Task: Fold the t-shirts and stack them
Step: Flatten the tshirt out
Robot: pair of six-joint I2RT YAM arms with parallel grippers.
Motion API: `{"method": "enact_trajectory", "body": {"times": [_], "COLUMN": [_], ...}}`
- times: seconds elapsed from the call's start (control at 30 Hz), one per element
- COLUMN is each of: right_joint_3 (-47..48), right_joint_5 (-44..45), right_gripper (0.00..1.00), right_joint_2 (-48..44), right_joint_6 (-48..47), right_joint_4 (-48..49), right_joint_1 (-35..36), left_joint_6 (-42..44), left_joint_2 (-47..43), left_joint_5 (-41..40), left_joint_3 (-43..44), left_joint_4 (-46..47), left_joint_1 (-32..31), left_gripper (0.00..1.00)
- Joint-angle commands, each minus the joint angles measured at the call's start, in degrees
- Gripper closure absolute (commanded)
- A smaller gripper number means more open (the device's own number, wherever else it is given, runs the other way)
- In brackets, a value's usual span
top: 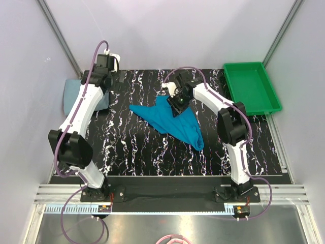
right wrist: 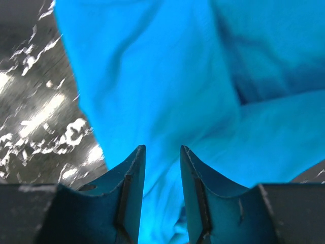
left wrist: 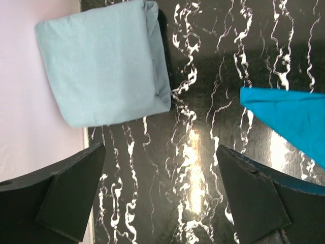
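Note:
The bright teal-blue t-shirt [top: 170, 122] lies crumpled in a rough triangle in the middle of the black marbled table [top: 132, 152]. My right gripper [top: 177, 104] hangs just over its far part. In the right wrist view its jaws [right wrist: 162, 148] stand a little apart, open, with teal cloth [right wrist: 177, 76] filling the gap below them. The pale grey-blue t-shirt [top: 71, 96] lies folded at the table's far left edge, partly under my left arm. My left gripper [left wrist: 161, 148] is wide open above bare table, near the folded shirt [left wrist: 106, 66]. A teal corner [left wrist: 289, 114] shows at the right.
A green plastic tray [top: 251, 84] stands at the back right, on the table. Pale walls close in the left, back and right. The folded grey-blue shirt hangs partly over the table's left edge.

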Motion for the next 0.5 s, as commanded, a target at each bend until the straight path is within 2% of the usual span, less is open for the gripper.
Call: {"method": "enact_trajectory", "body": {"times": [0.0, 0.23, 0.47], "right_joint_3": [6.20, 5.68, 4.89], "right_joint_5": [-0.35, 1.58, -0.26], "right_gripper": [0.59, 0.58, 0.57], "right_joint_2": [0.51, -0.80, 1.30], "right_joint_6": [0.51, 0.60, 0.59], "right_joint_4": [2.40, 5.21, 2.32], "right_joint_1": [-1.38, -3.49, -3.93], "left_joint_6": [1.47, 1.56, 0.86], "left_joint_2": [-4.31, -3.96, -1.24], "left_joint_5": [-1.49, -1.76, -0.53], "left_joint_3": [-1.72, -1.73, 1.78], "left_joint_4": [1.83, 2.09, 1.39], "left_joint_1": [0.11, 0.37, 0.29], "left_gripper": [0.01, 0.01, 0.01]}}
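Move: The half-open right hand hovers over the blue t-shirt, whose middle lies about 2 cm back, 3 cm left and some 5 cm below. Its left tip is roughly 19 cm left and 3 cm ahead; its near tail corner about 16 cm back and 11 cm right. The green bin sits some 35 cm right and 10 cm ahead. From the left hand, the shirt's middle is about 28 cm right, 5 cm back and 22 cm down. Right hand glides forward about 5 cm, drifting right over the t-shirt towards its far edge, fingers still half open. ##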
